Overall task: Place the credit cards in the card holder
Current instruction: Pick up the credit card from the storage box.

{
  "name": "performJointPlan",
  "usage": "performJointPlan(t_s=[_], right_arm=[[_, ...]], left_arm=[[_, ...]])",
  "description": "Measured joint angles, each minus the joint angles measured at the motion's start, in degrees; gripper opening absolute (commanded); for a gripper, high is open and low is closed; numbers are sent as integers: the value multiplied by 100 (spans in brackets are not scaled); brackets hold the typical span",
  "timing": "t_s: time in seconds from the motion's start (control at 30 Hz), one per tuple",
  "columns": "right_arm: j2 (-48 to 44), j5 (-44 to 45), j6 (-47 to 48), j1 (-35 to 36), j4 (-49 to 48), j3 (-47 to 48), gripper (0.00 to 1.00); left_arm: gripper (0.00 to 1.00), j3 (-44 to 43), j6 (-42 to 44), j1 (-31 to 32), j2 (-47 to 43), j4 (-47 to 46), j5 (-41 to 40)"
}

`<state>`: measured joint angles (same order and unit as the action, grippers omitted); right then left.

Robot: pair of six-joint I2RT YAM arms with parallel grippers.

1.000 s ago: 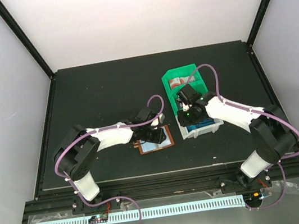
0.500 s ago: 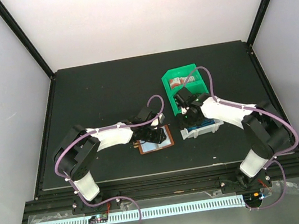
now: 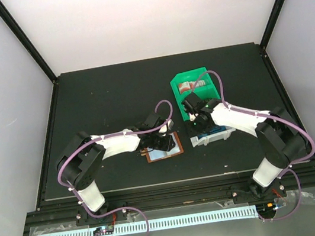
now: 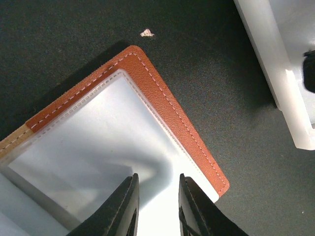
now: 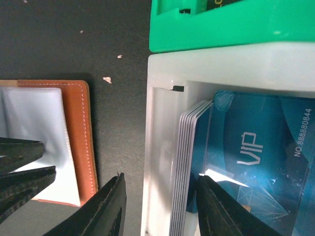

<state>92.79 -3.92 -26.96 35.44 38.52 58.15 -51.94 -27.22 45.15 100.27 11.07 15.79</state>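
The brown leather card holder (image 4: 162,98) lies open on the black table, its clear sleeves facing up. My left gripper (image 4: 158,177) is down on a sleeve, jaws slightly apart, with nothing seen between them. A stack of blue credit cards (image 5: 256,142) lies in the white tray section (image 5: 162,64). My right gripper (image 5: 159,177) is open and straddles the tray's left wall. One finger (image 5: 110,206) hangs over the table, the other over the top card. From above, the card holder (image 3: 174,147) sits just left of the blue cards (image 3: 213,128).
A green tray section (image 3: 199,75) adjoins the white one at the back and holds red-and-white cards (image 3: 191,85). The two grippers work close together, with only a narrow strip of table (image 5: 120,123) between holder and tray. Small crumbs (image 5: 107,79) lie on the table.
My right arm has swung slightly left over the tray, bringing its gripper nearer the tray's left wall. The left arm and the card holder have not moved.
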Motion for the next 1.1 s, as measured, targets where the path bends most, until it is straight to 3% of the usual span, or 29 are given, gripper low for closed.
performJointPlan(t_s=[0.27,0.57,0.87,1.1], right_arm=[[-116,-59,-42,-7,2,-13,28],[-310,-114,-61,-7,9,-37,24],[-382,-109,-105,-7,9,-50,5],[-496,-4,-162,-11,44,-70,1]], left_arm=[[24,0,0,-2,0,0,2],[24,2,0,0,0,0,2],[24,2,0,0,0,0,2],[24,2,0,-2,0,0,2]])
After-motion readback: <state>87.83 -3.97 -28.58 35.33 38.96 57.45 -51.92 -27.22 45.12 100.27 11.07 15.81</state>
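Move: The upright blue credit cards in the white tray of the storage box stand almost under the right hand, roughly 1 cm to its right and some 2 cm below, between its open fingers. The leaning VIP cards lie about 5 cm right and 1 cm ahead of the hand; the green section with dark cards is some 9 cm ahead and 2 cm right. The open card holder lies about 12 cm left and 3 cm back. From the left hand the upright cards are roughly 11 cm right and 3 cm ahead. The right hand shuts its fingers from nearly half open until the tips pinch one thin blue card on edge in the white tray. While closing, it draws up about 2 cm, in two short lifts with pauses between, staying over the tray with barely any sideways travel and tilting only slightly. ##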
